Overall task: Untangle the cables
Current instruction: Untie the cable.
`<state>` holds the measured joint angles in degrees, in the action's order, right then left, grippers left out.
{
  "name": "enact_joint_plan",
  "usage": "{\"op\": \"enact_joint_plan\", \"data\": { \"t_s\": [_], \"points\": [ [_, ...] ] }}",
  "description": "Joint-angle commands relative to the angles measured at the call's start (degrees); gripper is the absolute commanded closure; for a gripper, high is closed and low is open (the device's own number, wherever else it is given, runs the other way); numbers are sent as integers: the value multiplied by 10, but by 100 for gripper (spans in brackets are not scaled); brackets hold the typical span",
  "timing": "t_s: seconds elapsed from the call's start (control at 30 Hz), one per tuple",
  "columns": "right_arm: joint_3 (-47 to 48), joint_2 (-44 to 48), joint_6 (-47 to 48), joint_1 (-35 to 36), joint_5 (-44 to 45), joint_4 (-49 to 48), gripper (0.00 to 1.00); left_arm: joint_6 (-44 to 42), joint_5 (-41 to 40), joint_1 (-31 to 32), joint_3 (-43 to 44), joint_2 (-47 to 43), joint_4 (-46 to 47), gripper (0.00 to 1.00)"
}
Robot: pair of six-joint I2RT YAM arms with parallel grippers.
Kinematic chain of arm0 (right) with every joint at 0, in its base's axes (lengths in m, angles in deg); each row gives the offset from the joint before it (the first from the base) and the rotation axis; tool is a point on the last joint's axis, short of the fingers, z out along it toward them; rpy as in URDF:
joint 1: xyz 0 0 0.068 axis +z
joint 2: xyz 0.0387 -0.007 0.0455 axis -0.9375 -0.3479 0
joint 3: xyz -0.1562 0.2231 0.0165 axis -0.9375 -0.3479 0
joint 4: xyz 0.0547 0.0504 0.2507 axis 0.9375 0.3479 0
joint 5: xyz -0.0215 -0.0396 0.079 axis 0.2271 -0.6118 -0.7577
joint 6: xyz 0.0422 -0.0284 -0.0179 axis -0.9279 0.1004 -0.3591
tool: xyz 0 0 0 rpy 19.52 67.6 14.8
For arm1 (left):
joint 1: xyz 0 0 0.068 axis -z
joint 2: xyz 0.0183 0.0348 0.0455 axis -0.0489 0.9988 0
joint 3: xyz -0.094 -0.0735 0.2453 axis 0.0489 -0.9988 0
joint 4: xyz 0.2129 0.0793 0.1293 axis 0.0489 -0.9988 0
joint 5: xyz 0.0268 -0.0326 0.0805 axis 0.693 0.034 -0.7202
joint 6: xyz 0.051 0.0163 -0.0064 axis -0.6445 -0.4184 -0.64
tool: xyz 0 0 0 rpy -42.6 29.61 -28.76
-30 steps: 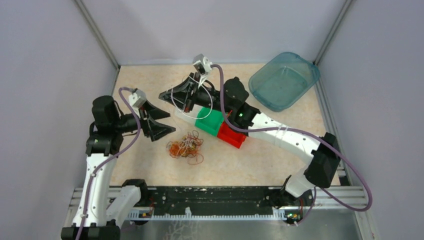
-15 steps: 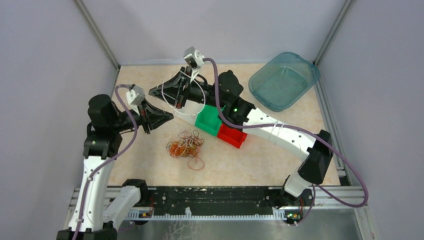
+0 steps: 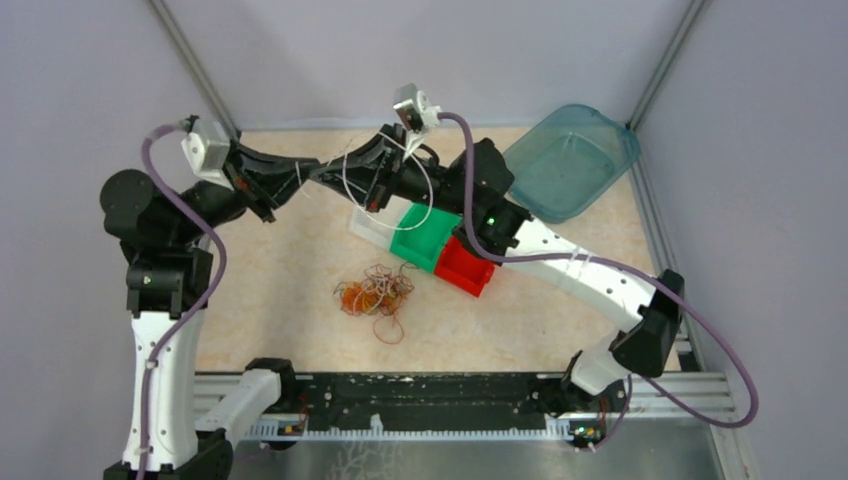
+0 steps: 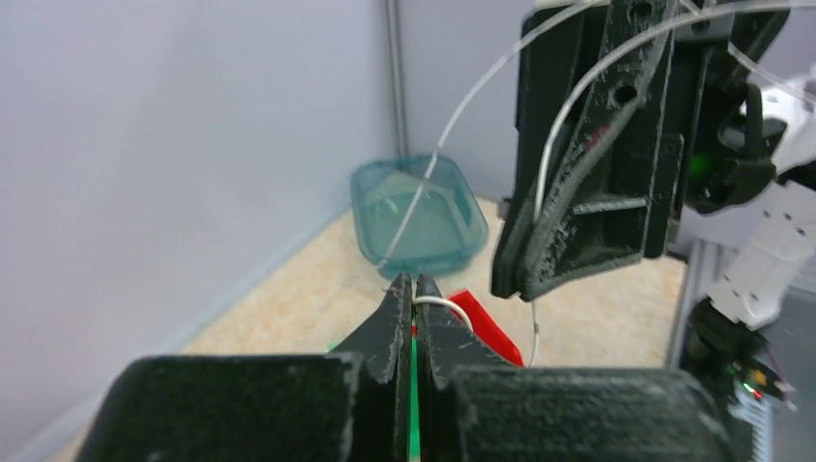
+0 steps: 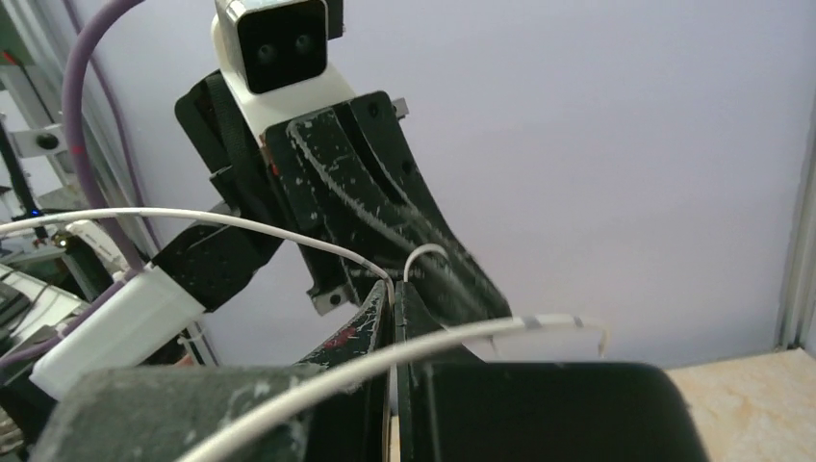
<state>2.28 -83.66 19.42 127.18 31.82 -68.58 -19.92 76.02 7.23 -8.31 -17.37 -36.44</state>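
A tangle of orange, red and brown cables (image 3: pixel 372 295) lies on the table in front of the bins, with neither gripper touching it. Above the back of the table the two grippers meet tip to tip. My left gripper (image 3: pixel 308 174) is shut, and a thin white cable (image 4: pixel 445 302) comes out of its tips (image 4: pixel 414 280). My right gripper (image 3: pixel 335 170) is shut on the same white cable (image 5: pixel 289 231), which passes between its tips (image 5: pixel 395 282). The cable's slack loops (image 3: pixel 347 192) over and around the right gripper.
A white bin (image 3: pixel 370 225), a green bin (image 3: pixel 425 238) and a red bin (image 3: pixel 462 268) sit in a row under the right arm. A teal tub (image 3: pixel 568 160) stands at the back right. Grey walls close in the left, back and right sides.
My left gripper has shut, risen and swung to the back, where it now meets the right gripper's tips. The right gripper shifted slightly with the white cable.
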Motion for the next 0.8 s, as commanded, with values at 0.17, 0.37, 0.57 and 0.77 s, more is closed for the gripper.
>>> {"op": "enact_joint_plan", "data": {
  "t_s": [0.17, 0.37, 0.57, 0.77],
  "points": [
    [-8, 39, -36, -29, -27, -25, 100, -73, -74, 2, 117, 17, 12, 100],
    [57, 16, -52, -35, -78, -6, 100, -89, -96, 2, 46, -7, -31, 72],
    [124, -3, -75, -43, -119, 7, 100, -87, -69, 2, -82, -40, -78, 48],
    [151, -20, -108, -42, -151, -1, 100, -133, -55, 2, -152, -28, -97, 3]
  ]
}}
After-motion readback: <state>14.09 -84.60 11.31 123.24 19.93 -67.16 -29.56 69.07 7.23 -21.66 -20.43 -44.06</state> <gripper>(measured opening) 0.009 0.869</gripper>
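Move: Both hands are high and close together, already pinching white cable; the strand in the right fingertips lies about 4 cm back of the left hand point, at about the same height. The cable pile sits some 48 cm below the left hand, 1 cm ahead and 4 cm to its right, and the green bin 16 cm ahead, 15 cm right. From the right hand, the strand is at its fingertips, with the pile 5 cm ahead, 5 cm right and 50 cm down. Left hand lifts white cable about 7 cm, opens, sinks 17 towards the pile; right, still pinching, rises 7. ##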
